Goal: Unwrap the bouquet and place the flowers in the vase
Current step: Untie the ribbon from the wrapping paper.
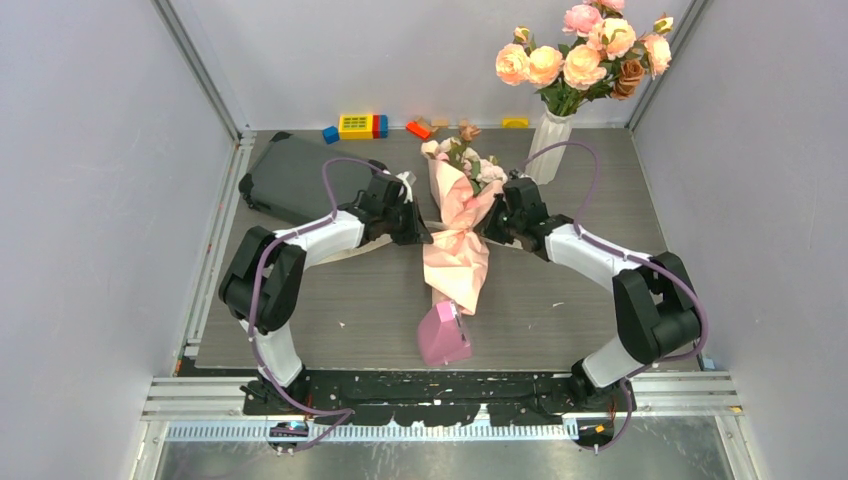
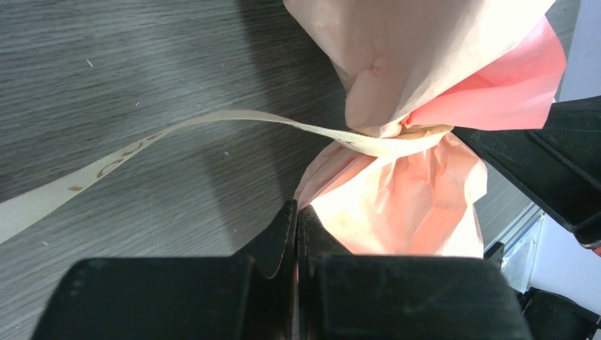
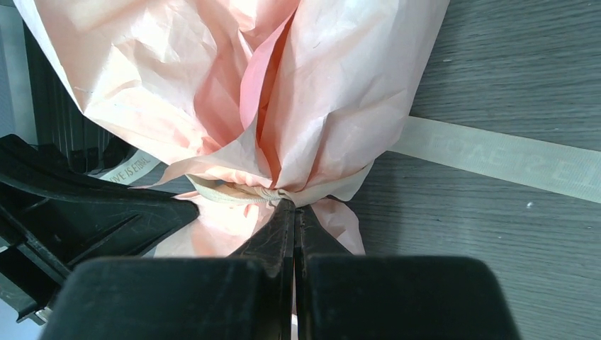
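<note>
The bouquet (image 1: 457, 240) lies in the middle of the table, pale pink paper cinched at the waist by a beige ribbon (image 2: 368, 145) whose loose tails trail flat over the table. Its small flowers (image 1: 465, 157) poke out at the far end. My left gripper (image 2: 298, 209) is shut, tips against the paper's left edge just below the ribbon. From the other side my right gripper (image 3: 294, 207) is shut too, its tips pressed to the ribbon's wrap (image 3: 234, 193). Whether either pinches paper is unclear. The white ribbed vase (image 1: 549, 148) stands at the back right.
The vase holds a big peach rose cluster (image 1: 585, 50). A solid pink wedge (image 1: 443, 333) sits just in front of the bouquet. A dark grey case (image 1: 295, 180) lies back left, and toy blocks (image 1: 355, 125) line the back wall.
</note>
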Controlling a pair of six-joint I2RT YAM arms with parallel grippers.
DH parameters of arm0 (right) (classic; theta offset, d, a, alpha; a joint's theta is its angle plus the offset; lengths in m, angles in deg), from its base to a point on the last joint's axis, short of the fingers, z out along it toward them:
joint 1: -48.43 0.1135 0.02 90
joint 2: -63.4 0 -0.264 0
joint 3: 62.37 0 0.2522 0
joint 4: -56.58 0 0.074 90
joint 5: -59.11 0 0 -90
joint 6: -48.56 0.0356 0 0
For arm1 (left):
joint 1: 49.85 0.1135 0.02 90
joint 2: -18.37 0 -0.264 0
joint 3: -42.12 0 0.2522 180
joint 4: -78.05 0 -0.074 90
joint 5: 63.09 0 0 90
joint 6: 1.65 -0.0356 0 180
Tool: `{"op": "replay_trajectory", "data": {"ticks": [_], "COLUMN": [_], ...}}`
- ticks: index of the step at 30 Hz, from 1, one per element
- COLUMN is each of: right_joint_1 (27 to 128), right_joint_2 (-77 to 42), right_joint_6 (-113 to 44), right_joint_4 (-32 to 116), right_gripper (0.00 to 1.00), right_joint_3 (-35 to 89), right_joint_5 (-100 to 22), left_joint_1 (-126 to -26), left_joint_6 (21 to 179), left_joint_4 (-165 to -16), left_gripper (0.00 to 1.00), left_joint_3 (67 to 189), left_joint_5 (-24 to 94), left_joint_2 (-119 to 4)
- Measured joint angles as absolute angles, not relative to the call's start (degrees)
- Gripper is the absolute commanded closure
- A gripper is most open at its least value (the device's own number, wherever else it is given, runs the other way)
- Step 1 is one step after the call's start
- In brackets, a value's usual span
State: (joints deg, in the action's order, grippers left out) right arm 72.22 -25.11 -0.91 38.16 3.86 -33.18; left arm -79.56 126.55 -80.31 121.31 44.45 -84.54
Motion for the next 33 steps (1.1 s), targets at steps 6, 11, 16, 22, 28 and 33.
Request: {"op": "replay_trajectory", "data": {"ticks": [6,11,16,22,28,33], "right_joint_1": [71.4,68.8,65.2,65.2,66.4,70.9], "right_joint_2": [-24.5,-23.1,-22.0,-21.1,-21.0,-23.6], "right_joint_6": [-2.3,-4.5,-5.6,-8.9,-13.8,-18.4], "right_joint_4": [37.3,36.3,35.1,34.4,34.6,33.7], "right_gripper": [0.92,0.89,0.83,0.71,0.68,0.68], "right_joint_3": [3.8,3.8,3.8,3.8,4.2,9.2], "right_joint_5": [-34.2,-30.7,-27.4,-30.7,-37.7,-40.6], "left_joint_1": [-79.7,-78.9,-77.5,-77.5,-77.5,-77.5], "left_joint_6": [126.9,126.4,126.2,125.5,125.4,125.3], "left_joint_4": [-80.7,-78.0,-75.2,-75.2,-76.7,-76.9], "left_gripper": [1.00,1.00,1.00,1.00,1.00,1.00], "left_joint_3": [121.3,119.8,118.4,117.7,116.5,116.5], "left_joint_5": [44.7,42.1,39.9,39.8,40.9,41.5], "left_joint_2": [-84.5,-84.1,-84.0,-82.9,-82.1,-81.8]}}
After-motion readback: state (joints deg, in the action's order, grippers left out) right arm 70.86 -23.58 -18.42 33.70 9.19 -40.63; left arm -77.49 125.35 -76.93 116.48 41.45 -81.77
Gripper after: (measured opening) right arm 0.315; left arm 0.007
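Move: The right hand already pinches the ribbon at its knot on the bouquet's neck, with the flowers some 13 cm ahead and 3 cm to its left, and the white vase about 11 cm ahead and 11 cm to its right. The left hand already holds the wrapping paper's left edge; from it the knot is roughly 8 cm to the right and 1 cm ahead. The pink box stands about 17 cm back from the left hand and 2 cm to its right. Rightward first, the right hand lets go of the ribbon knot and jumps about 7 cm away, then swings back left over the same distance towards the neck, rising to end about 3 cm higher, turning some 20 degrees counter-clockwise on the return, fingers now part open. The left hand, still pinching the paper, shifts left and down, away from where the knot was held. ##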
